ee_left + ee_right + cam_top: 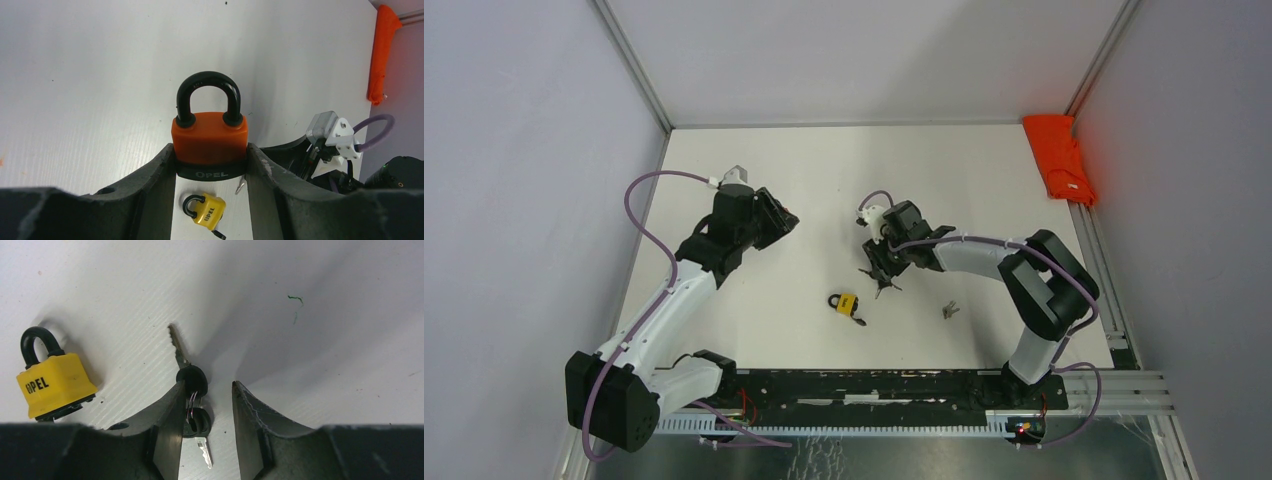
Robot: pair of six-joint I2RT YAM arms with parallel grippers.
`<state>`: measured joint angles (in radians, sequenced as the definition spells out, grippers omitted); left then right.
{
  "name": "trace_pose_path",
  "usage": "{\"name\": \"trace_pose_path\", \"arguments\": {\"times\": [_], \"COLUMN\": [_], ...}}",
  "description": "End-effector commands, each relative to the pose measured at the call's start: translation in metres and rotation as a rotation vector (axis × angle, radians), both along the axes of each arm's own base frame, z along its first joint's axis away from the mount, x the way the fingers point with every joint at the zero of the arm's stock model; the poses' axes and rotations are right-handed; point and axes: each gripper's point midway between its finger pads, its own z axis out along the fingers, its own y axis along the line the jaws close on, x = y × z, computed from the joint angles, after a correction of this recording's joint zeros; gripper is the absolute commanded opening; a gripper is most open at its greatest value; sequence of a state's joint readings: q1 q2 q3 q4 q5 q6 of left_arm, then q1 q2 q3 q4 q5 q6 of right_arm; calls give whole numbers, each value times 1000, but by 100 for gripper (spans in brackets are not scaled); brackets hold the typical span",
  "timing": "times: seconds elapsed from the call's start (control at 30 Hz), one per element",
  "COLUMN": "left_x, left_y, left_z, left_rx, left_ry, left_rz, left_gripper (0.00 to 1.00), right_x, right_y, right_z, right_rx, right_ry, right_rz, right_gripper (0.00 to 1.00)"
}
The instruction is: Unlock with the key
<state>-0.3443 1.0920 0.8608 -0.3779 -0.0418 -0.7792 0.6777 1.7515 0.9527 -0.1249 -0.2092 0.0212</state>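
An orange padlock [210, 137] with a black shackle stands upright between the fingers of my left gripper [210, 148], which is shut on its body, held above the table. Two black-headed keys on a ring [193, 390] lie flat on the table. My right gripper [207, 385] is open over them. The keys rest against its left finger [167, 415] and a gap shows to the other finger. In the top view the right gripper [882, 278] points down at mid-table and the left gripper [781, 220] is farther left.
A yellow padlock [844, 304] [55, 382] lies on the table left of the keys, with a dark key head at its base. A small bunch of silver keys lies to the right. A red cloth [1059, 160] sits at the far right corner.
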Motion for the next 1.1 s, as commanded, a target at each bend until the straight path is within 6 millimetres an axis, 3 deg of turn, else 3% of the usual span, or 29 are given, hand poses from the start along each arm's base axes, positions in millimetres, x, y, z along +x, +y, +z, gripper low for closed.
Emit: {"name": "trace_pose_path", "arguments": {"times": [0.0, 0.27, 0.57, 0.63, 0.73, 0.8, 1.07], "left_x": [10, 9, 8, 8, 8, 9, 10], "left_y": [-4, -3, -3, -5, -5, -5, -5], "left_z": [28, 27, 26, 26, 26, 28, 32], "left_rx": [-11, -7, -10, -14, -17, -18, -15], "left_ry": [-121, -118, -117, -115, -116, -118, -126], "left_rz": [-31, -31, -35, -39, -39, -38, -39], "left_gripper": [2, 2, 2, 2, 2, 2, 2], "right_x": [-24, -39, -53, -54, -55, -49, -14], "right_y": [-2, 3, -34, -39, -39, -40, -44], "right_z": [-22, -35, -53, -56, -59, -58, -20], "right_rx": [-61, -172, -296, -313, -319, -330, -348], "right_ry": [77, 78, 71, 72, 78, 60, -101], "right_rz": [48, 79, 30, 29, 31, 18, -104], "right_gripper": [44, 42, 40, 32, 9, 0, 0]}}
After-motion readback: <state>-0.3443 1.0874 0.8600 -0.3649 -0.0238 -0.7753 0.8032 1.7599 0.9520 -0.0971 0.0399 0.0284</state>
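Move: The black-headed keys lie right at the right fingertips, about 1 cm back of the hand and 1 cm lower, level left to right. From that hand the yellow padlock is roughly 6 cm back and 7 cm left, the silver keys about 8 cm back and 13 cm right, both on the table some 1 cm below it. From the left hand, still holding the orange padlock, the black-headed keys are some 17 cm right, 3 cm back and 17 cm lower. Leftward and a little back, low over the table, the right hand sweeps about 3 cm towards the yellow padlock with its half-open fingers at the black-headed keys, then eases back right and forward. On this return the fingers snap fully shut with nothing left between them, while the wrist tilts some 10 degrees, swinging the fingertips forward and right. ##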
